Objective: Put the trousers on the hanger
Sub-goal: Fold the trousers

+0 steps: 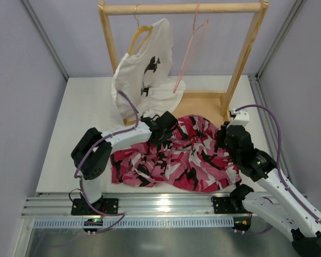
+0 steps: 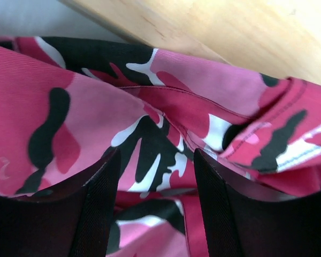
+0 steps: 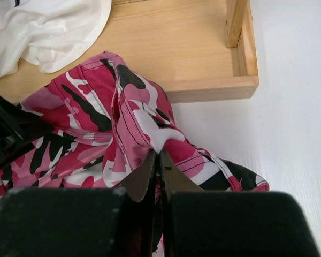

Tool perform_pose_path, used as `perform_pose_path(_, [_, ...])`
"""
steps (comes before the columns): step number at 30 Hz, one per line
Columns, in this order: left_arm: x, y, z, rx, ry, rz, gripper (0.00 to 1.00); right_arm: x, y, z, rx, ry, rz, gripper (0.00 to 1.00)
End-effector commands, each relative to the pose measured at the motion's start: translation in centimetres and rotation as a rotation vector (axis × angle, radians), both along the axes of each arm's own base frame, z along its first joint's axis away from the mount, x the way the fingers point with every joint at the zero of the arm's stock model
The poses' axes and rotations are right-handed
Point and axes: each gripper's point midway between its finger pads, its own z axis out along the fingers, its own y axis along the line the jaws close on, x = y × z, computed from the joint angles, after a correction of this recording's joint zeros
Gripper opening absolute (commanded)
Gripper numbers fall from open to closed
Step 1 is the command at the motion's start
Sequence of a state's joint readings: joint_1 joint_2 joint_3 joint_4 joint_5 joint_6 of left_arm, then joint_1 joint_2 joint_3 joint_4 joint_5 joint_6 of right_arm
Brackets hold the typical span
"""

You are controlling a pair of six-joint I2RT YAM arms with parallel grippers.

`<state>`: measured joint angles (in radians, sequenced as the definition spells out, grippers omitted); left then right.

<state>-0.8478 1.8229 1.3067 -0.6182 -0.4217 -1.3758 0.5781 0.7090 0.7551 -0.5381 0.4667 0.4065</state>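
Observation:
The camouflage trousers (image 1: 176, 155) lie crumpled on the table in front of the rack base. My left gripper (image 1: 161, 130) sits low over their upper left part, its fingers (image 2: 99, 198) apart, with cloth (image 2: 150, 139) lying below and between them but not pinched. On the right edge of the heap, my right gripper (image 1: 224, 140) is shut on a fold of the trousers (image 3: 155, 136). The pink wire hanger (image 1: 188, 53) hangs empty from the rack's top bar.
A wooden rack (image 1: 241, 59) stands at the back, its flat base board (image 3: 171, 48) touching the trousers. A white T-shirt (image 1: 144, 75) hangs from a wooden hanger (image 1: 139, 36) on the left, its hem draped onto the base.

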Motion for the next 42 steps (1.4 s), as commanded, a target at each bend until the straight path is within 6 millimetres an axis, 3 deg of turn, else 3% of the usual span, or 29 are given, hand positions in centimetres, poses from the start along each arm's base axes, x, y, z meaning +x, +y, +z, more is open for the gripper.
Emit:
perform_pose_path(1, [1.6, -1.5, 0.2, -0.07, -0.006, 0.074, 0.58, 0.5, 0.3, 1.8, 0.048, -0.065, 0.0, 0.04])
perform_pose_path(11, [2.7, -1.9, -2.1, -0.094, 0.008, 0.145, 0.45, 0.7, 0.7, 0.9, 0.037, -0.049, 0.018, 0.04])
perform_pose_path(18, [2.8, -2.0, -1.8, -0.091, -0.002, 0.117, 0.0, 0.8, 0.5, 0.8, 0.029, -0.05, 0.006, 0.04])
perform_pose_path(22, [2.2, -1.8, -0.4, -0.074, -0.008, 0.041, 0.0, 1.1, -1.1, 1.5, 0.002, -0.054, -0.095, 0.04])
perform_pose_path(26, [0.8, 0.8, 2.7, 0.059, -0.03, -0.112, 0.0, 1.1, -3.2, 2.7, -0.049, -0.043, -0.217, 0.04])
perform_pose_path(27, [-0.1, 3.1, 4.1, 0.132, -0.034, -0.118, 0.0, 1.2, -3.6, 3.5, -0.036, -0.063, -0.248, 0.04])
perform_pose_path(29, [-1.2, 5.2, 4.7, 0.191, -0.037, -0.128, 0.0, 0.9, -5.3, 4.9, -0.037, -0.12, -0.335, 0.04])
perform_pose_path(30, [-1.6, 6.4, 6.5, 0.199, -0.072, -0.132, 0.0, 0.9, -5.7, 5.3, -0.04, -0.136, -0.355, 0.04])
perform_pose_path(32, [-2.9, 8.2, 6.7, 0.224, -0.077, -0.138, 0.0, 1.0, -6.5, 5.9, -0.054, -0.158, -0.399, 0.04])
perform_pose_path(33, [-3.3, 8.9, 8.1, 0.22, -0.107, -0.157, 0.0, 1.1, -6.6, 6.1, -0.067, -0.153, -0.411, 0.04])
perform_pose_path(37, [-5.0, 13.0, 10.2, 0.304, -0.125, -0.165, 0.0, 1.2, -7.9, 5.9, -0.157, -0.127, -0.475, 0.04])
perform_pose_path(42, [-5.7, 17.1, 12.3, 0.346, -0.117, -0.181, 0.0, 1.4, -10.0, 6.6, -0.2, -0.126, -0.558, 0.04])
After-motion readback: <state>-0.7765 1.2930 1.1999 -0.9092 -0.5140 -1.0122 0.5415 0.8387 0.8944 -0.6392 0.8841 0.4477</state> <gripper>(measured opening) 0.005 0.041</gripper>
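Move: The stitched edge of the trousers that the left hand will pinch lies almost under its open fingers: about 2 cm ahead, 2 cm right and 3 cm down. The rack base's near edge runs some 6 cm ahead of that hand, no noticeable way to either side and 4 cm below; the trousers' corner that the right hand still grips is about 21 cm right, 6 cm back and 14 cm higher. From the right hand the left's target lies roughly 7 cm ahead, 23 cm left and 17 cm down. The left hand sinks some 3 cm onto the trousers, closes fully and pinches a stitched edge, then carries it up about 15 cm, nearly as far left and somewhat back, clear of the rack base. As it lifts, the right hand keeps its shut grip on its corner and draws about 7 cm right and a little up, turning clockwise some 25 degrees. ##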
